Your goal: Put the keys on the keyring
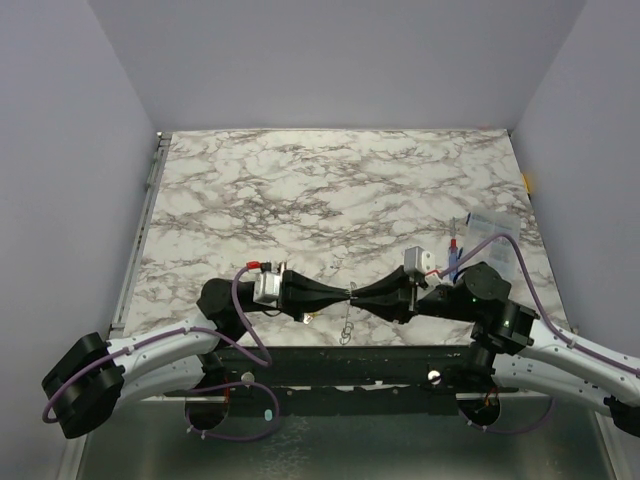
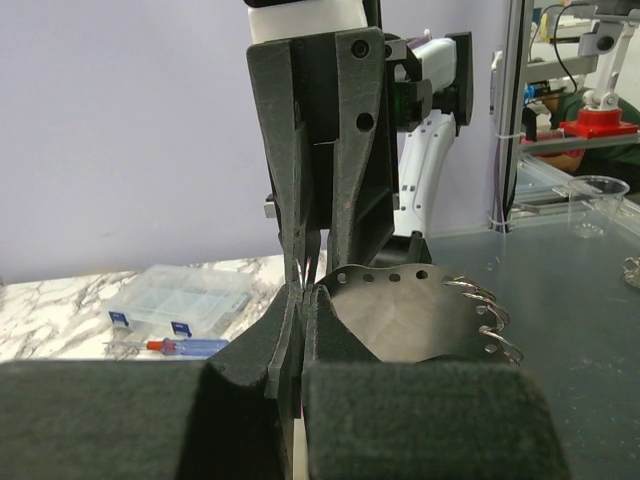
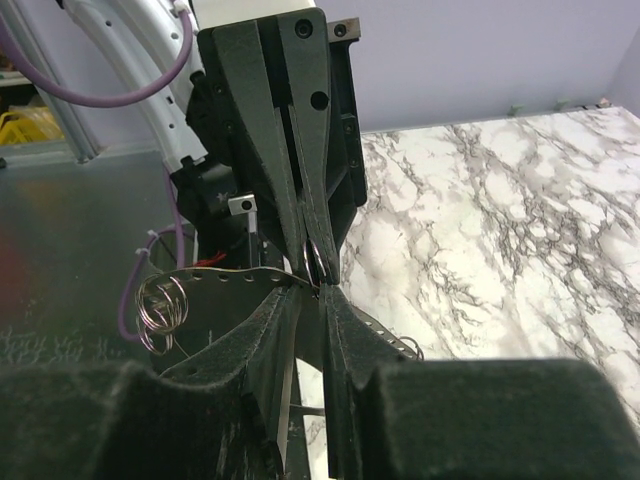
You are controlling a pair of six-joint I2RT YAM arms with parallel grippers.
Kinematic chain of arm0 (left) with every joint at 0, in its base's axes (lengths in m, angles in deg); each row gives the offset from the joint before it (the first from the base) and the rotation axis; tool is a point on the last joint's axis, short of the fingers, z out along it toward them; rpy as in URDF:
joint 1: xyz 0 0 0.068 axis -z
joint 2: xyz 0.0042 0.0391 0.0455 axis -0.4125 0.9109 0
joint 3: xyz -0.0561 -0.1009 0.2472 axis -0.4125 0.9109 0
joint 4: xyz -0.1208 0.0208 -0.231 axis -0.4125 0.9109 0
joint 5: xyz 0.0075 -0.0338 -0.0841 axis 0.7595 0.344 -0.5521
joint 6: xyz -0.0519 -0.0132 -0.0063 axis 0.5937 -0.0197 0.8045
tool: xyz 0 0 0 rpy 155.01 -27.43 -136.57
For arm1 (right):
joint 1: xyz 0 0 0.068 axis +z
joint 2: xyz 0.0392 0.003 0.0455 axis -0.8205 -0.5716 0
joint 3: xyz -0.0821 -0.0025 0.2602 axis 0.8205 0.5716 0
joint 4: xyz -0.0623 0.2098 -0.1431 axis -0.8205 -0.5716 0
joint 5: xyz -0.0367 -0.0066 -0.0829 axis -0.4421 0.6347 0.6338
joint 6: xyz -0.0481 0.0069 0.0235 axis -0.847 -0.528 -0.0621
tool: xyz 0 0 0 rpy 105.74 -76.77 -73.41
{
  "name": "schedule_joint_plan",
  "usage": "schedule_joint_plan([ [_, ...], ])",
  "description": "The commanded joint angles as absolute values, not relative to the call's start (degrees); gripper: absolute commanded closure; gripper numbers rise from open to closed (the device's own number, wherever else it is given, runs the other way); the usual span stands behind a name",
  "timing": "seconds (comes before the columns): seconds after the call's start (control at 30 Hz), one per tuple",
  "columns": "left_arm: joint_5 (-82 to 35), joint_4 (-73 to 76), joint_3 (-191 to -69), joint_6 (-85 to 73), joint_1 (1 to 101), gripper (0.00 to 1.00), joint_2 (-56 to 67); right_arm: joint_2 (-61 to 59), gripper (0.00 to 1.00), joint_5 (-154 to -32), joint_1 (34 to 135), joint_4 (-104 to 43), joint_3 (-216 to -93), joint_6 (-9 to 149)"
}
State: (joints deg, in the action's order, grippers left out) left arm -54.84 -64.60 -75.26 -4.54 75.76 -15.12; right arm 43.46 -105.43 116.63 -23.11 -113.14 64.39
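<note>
My two grippers meet tip to tip just above the table's near edge. My left gripper point(image 1: 344, 296) point(image 2: 303, 292) is shut on the keyring point(image 3: 319, 262), a thin silvery disc that sticks out of its tips, seen almost edge-on. The disc's edge reaches between the fingers of my right gripper point(image 1: 358, 297) point(image 3: 322, 290), which stand a narrow slit apart. Whether they pinch anything is hidden. A small brass-gold speck, perhaps one of the keys point(image 1: 303, 318), lies on the marble under the left gripper.
The grey disc with holes point(image 2: 400, 312) point(image 3: 215, 280) is held at the tips, with wire loops point(image 2: 487, 312) point(image 3: 160, 303) point(image 1: 346, 331) on its rim. A clear plastic box point(image 1: 490, 235) point(image 2: 180, 295) and a blue-and-red stick point(image 1: 455, 258) point(image 2: 185, 346) sit at the right.
</note>
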Motion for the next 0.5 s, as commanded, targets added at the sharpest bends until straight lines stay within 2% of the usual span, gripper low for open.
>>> schedule_joint_plan([
  [0.0,-57.3,-59.2,-77.1,-6.7,76.3,1.0,-15.3,43.3,0.78,-105.8,116.8,-23.4,-115.5,63.1],
  [0.17,-58.8,-57.6,-77.5,-6.8,76.3,1.0,-14.1,41.9,0.83,-105.8,116.8,-25.8,-116.6,60.6],
  [0.37,-59.8,-55.7,-78.0,-7.2,76.4,1.0,-13.6,39.6,0.98,-105.2,116.8,-28.5,-118.4,58.5],
  [0.47,-59.9,-53.9,-78.3,-8.2,76.5,1.0,-13.7,38.9,0.99,-104.9,116.8,-29.8,-119.1,57.5],
])
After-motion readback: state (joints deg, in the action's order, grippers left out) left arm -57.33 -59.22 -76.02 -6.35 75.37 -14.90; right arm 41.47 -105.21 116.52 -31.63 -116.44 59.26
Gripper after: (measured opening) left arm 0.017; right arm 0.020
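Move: The two sets of fingertips already meet in mid-air at a thin wire ring on the scalloped edge of the metal plate, the ring less than a couple of centimetres from either hand. From each hand, the plate's middle hangs about 4 cm back and 2 cm down. The keys and yellow ring lie on the table, about 9 cm left of each hand, 2 to 4 cm ahead and some 26 cm below. The right fingers, a quarter open at first, shut fully and pinch at the wire ring on the plate's edge, right against the left fingertips, which keep their closed grip there. Both hands sink together about 1.5 cm towards the table, their tips tilting down by roughly 5 degrees. ##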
